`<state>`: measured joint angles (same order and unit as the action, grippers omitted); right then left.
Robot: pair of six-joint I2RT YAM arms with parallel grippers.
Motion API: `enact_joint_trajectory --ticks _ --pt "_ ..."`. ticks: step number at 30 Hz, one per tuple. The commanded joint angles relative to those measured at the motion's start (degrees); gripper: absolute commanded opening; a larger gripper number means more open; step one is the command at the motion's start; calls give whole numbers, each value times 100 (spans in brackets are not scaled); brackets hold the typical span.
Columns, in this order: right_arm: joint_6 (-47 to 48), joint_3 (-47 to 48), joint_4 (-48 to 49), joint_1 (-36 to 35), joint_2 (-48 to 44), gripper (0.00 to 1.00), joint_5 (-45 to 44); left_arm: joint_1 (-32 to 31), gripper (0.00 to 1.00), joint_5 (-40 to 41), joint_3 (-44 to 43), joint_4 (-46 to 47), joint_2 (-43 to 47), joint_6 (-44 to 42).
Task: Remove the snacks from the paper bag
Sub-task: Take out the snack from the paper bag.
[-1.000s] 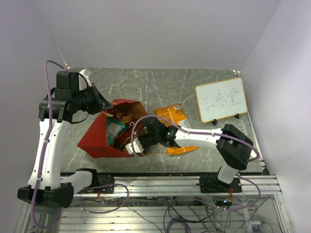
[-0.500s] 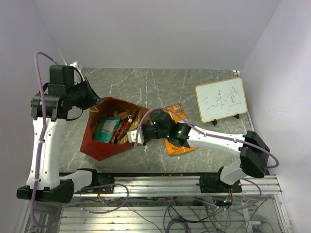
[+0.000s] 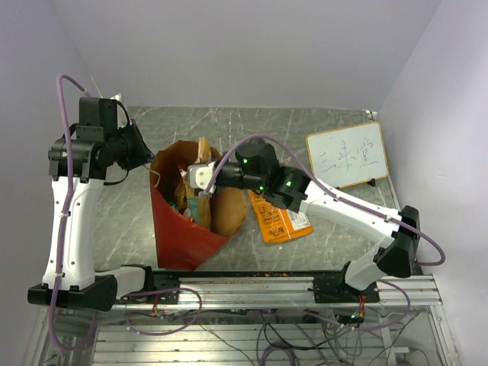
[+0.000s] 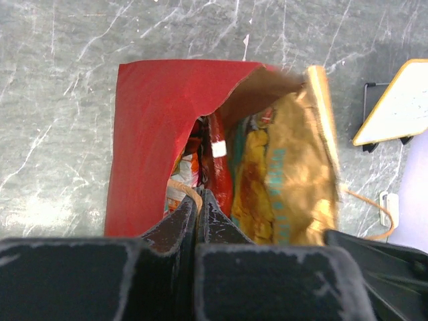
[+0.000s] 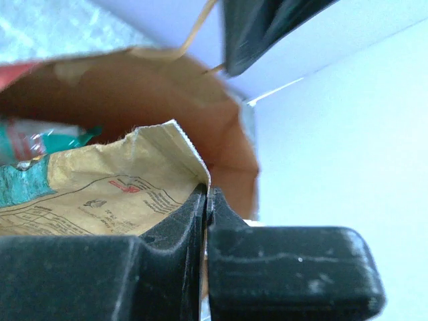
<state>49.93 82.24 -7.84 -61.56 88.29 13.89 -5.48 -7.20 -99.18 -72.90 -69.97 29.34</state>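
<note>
The red paper bag (image 3: 177,236) stands with its mouth up; its red wall (image 4: 157,127) and kraft inside (image 5: 134,87) show in the wrist views. My left gripper (image 3: 146,157) is shut on the bag's tan twine handle (image 4: 184,187) at the rim. My right gripper (image 3: 200,183) is shut on the edge of a brown snack packet (image 3: 227,210) that sticks out of the bag's mouth, its tan printed face (image 5: 100,190) beside the fingers. Red and yellow packets (image 4: 217,174) and a teal one (image 5: 40,144) lie deeper inside. An orange packet (image 3: 278,217) lies flat on the table right of the bag.
A white framed whiteboard (image 3: 347,158) stands at the back right of the grey marble table (image 3: 320,126). The aluminium rail (image 3: 252,286) with both arm bases runs along the near edge. Walls close in on the left, back and right.
The bag has gone from lying on its side to standing mouth-up as my left arm held the handle still. My right gripper shut on the brown packet and moved up and back.
</note>
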Motion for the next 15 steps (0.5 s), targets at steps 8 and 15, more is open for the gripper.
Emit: enact_joint_trajectory --ticks 8,15 --pt "353 1990 -78 4 162 0 -273 -41 7 151 -507 448 -189 -97" --pt "701 2868 -289 12 69 0 -1087 -42 7 301 -736 374 -412 -191"
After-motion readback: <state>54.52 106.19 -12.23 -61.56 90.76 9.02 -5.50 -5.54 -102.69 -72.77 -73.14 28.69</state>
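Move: My right hand already pinches the chips bag by its top edge; the bag's middle hangs about 12 cm below it and perhaps 1 cm back. The paper bag's mouth, out of which I draw it, is centred some 8 cm below this hand, 3 cm back and 3 cm left. The orange snack lies on the table about 20 cm right, 6 cm ahead and 31 cm down. From my left hand, still on the paper bag's handle, the chips bag's middle is roughly 18 cm right, 2 cm back and 13 cm below. I pull the chips bag nearly straight up, away from the paper bag's mouth, raising my right hand about 17 cm and keeping my pinch on the top edge. On the way my left-pointing fingertips tilt up by some 15 degrees. My left hand stays shut on the paper bag's handle and eases just 1 or 2 cm forward. ##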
